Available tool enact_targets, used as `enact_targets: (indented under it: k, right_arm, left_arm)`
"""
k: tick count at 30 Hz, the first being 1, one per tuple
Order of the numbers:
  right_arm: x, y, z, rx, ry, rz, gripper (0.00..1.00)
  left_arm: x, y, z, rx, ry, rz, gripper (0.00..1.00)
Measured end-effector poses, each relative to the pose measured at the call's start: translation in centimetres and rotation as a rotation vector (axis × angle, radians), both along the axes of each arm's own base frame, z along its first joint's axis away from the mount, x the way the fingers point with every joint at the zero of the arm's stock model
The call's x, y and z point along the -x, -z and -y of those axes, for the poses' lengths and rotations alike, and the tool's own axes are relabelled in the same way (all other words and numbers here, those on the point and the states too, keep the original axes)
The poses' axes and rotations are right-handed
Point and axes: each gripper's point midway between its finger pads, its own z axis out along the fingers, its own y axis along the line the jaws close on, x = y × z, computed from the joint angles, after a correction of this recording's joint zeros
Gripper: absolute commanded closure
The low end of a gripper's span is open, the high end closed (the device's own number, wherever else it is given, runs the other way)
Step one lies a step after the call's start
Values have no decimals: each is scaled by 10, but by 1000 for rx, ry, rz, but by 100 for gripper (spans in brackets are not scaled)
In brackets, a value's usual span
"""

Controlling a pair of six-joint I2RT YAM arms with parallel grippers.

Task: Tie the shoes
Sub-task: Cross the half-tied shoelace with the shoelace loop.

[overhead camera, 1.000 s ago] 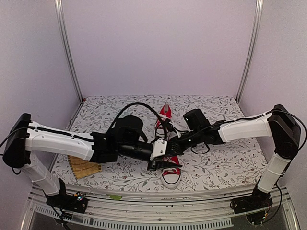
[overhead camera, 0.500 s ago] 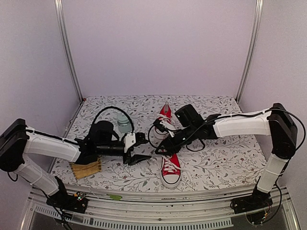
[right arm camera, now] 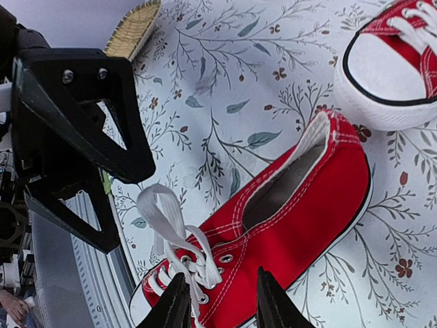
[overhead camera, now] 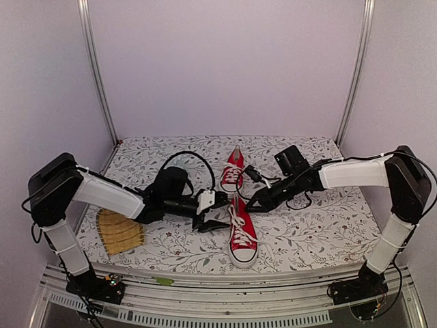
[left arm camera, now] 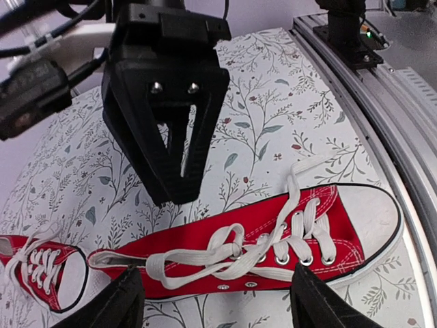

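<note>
Two red shoes with white laces lie on the flowered table. The near shoe (overhead camera: 243, 236) points its white toe at the front edge; in the left wrist view the near shoe (left arm camera: 205, 239) has a loose lace bow (left arm camera: 171, 263) across its eyelets. The far shoe (overhead camera: 233, 172) lies behind it. My left gripper (overhead camera: 212, 216) hovers just left of the near shoe, open and empty. My right gripper (overhead camera: 257, 203) sits by the shoe's heel on the right, fingers apart, nothing gripped. In the right wrist view a lace loop (right arm camera: 160, 208) stands up beside my right gripper (right arm camera: 222, 309).
A straw-coloured woven mat (overhead camera: 119, 232) lies at the left front of the table. The metal rail (left arm camera: 382, 82) runs along the front edge. The other gripper's black fingers (left arm camera: 171, 137) hang close above the near shoe.
Both grippers were together over the near shoe a second ago. The left one swung out left and came back beside the shoe. The right one opened and drew back to the right.
</note>
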Motion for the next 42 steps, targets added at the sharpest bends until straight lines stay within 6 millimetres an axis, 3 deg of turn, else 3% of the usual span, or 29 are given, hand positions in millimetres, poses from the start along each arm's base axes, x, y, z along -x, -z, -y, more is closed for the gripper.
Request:
enact_targets:
  k: [8,16,18,21,28,35,42]
  right_arm:
    - [14,32,-6,2,-58,-120,66]
    - [22,45,-12,-30,-96,-190,75]
    - [23,47,-13,-32,-100,-202,83]
    - [24,45,-14,-44,-108,-205,98]
    - [23,41,-15,-51,-105,-196,99]
    - [25,12,-20,-82,-120,-111,99]
    - [30,14,-22,-66,-131,-105,99]
  left_arm:
    - [-10,12,17,-42,48,17,32]
    - [-10,19,18,-67,64,7,39]
    - [-10,20,18,-70,66,6,39]
    - [-11,22,19,-78,67,2,40]
    - [-12,26,19,-87,63,-2,42]
    - [-16,28,23,-86,56,-1,42]
    - [-18,30,25,-84,59,-3,51]
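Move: From the right hand the shoelace loop stands some 5 cm below, about 2 cm back and 2 cm left; the near shoe's toe cap is about 14 cm back and 1 cm left, the far shoe's toe cap some 14 cm ahead and 5 cm left, both about 10 cm lower. From the left hand the loop lies about 4 cm right, 2 cm ahead and 4 cm below. Right hand sinks about 5 cm, pinches the shoelace loop, rises 3; left, fingers narrowing, lowers rightwards to it. ##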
